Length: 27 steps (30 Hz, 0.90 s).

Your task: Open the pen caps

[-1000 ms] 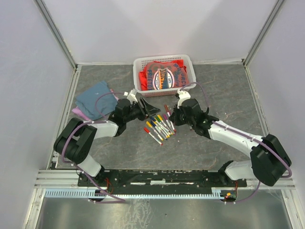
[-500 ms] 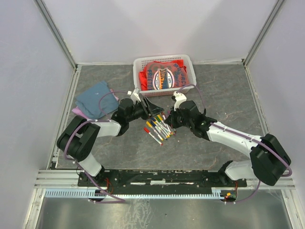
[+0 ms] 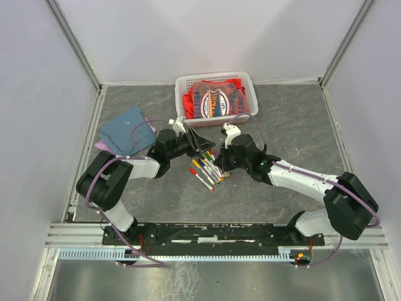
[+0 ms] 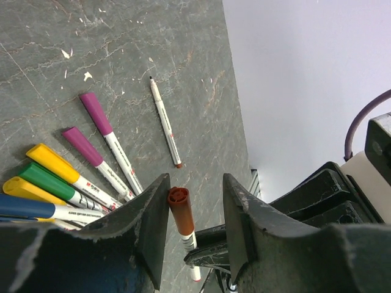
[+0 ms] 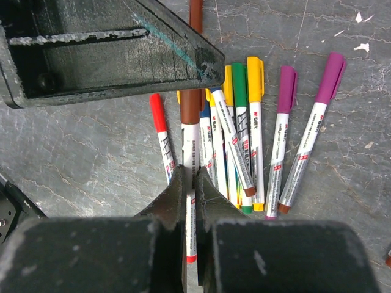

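Observation:
My right gripper (image 5: 190, 174) is shut on the white barrel of a pen (image 5: 190, 143), held above the table. That pen's brown cap (image 4: 181, 210) sits between the fingers of my left gripper (image 4: 195, 180). It rests against the left finger, with a gap to the right finger. In the top view the left gripper (image 3: 202, 145) and right gripper (image 3: 216, 157) meet over the pile of pens (image 3: 207, 170). Capped pens lie below: red (image 5: 157, 113), green (image 5: 239, 79), yellow (image 5: 255, 73) and two purple ones (image 5: 287, 88). One uncapped pen (image 4: 165, 122) lies apart.
A white basket (image 3: 216, 95) with red and blue cloth stands at the back of the table. A folded grey-blue cloth (image 3: 125, 130) lies at the left. White walls enclose the table on three sides.
The left gripper moved right onto the held pen's cap end and its jaws narrowed. The right gripper shifted slightly left with the pen.

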{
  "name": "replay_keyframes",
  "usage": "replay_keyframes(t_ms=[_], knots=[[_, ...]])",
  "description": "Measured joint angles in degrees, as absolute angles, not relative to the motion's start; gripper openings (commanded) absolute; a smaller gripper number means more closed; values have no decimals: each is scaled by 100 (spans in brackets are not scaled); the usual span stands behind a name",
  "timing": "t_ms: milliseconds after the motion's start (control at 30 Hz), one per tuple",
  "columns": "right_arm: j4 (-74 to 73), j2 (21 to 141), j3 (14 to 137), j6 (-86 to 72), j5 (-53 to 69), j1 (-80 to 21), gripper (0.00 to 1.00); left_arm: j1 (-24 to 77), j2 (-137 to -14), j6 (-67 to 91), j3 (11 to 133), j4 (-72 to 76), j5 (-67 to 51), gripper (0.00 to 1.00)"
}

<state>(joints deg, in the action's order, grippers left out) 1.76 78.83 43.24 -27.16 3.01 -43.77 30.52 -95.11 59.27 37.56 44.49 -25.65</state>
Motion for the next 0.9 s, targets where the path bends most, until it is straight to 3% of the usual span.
replay_keyframes(t_ms=[433, 767, 900], knots=[[176, 7883, 4327, -2718, 290, -4390, 1, 3100, -9607, 5935, 3756, 4523, -2611, 41], [178, 7883, 4327, -2718, 252, -4414, 1, 3162, -9708, 5937, 3756, 4574, -2617, 30], [178, 7883, 4327, -2720, 239, -4414, 1, 3181, -9714, 5937, 3756, 4600, -2613, 15]])
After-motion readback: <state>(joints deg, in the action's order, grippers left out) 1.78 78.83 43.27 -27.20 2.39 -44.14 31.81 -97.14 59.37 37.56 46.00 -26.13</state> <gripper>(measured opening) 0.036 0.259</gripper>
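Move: The brown cap on the upright pen in the right hand sits just between the open left fingers, about 1 cm ahead, 1 cm left and 1 cm below that hand's point. Below the left hand by some 10 cm, the green-capped pen lies about 4 cm back and 2 cm right, the purple-capped pens about 1 cm back and 6 cm right. From the right hand the brown cap is roughly 4 cm ahead, 2 cm left and 3 cm up. Easing right, down and a little back, about 1.5 cm in all, the left hand settles around the brown cap while its fingers close from roughly half open to a quarter, bringing the pads in on both sides of it. The right hand stays put and keeps its pinch on the white barrel below. ##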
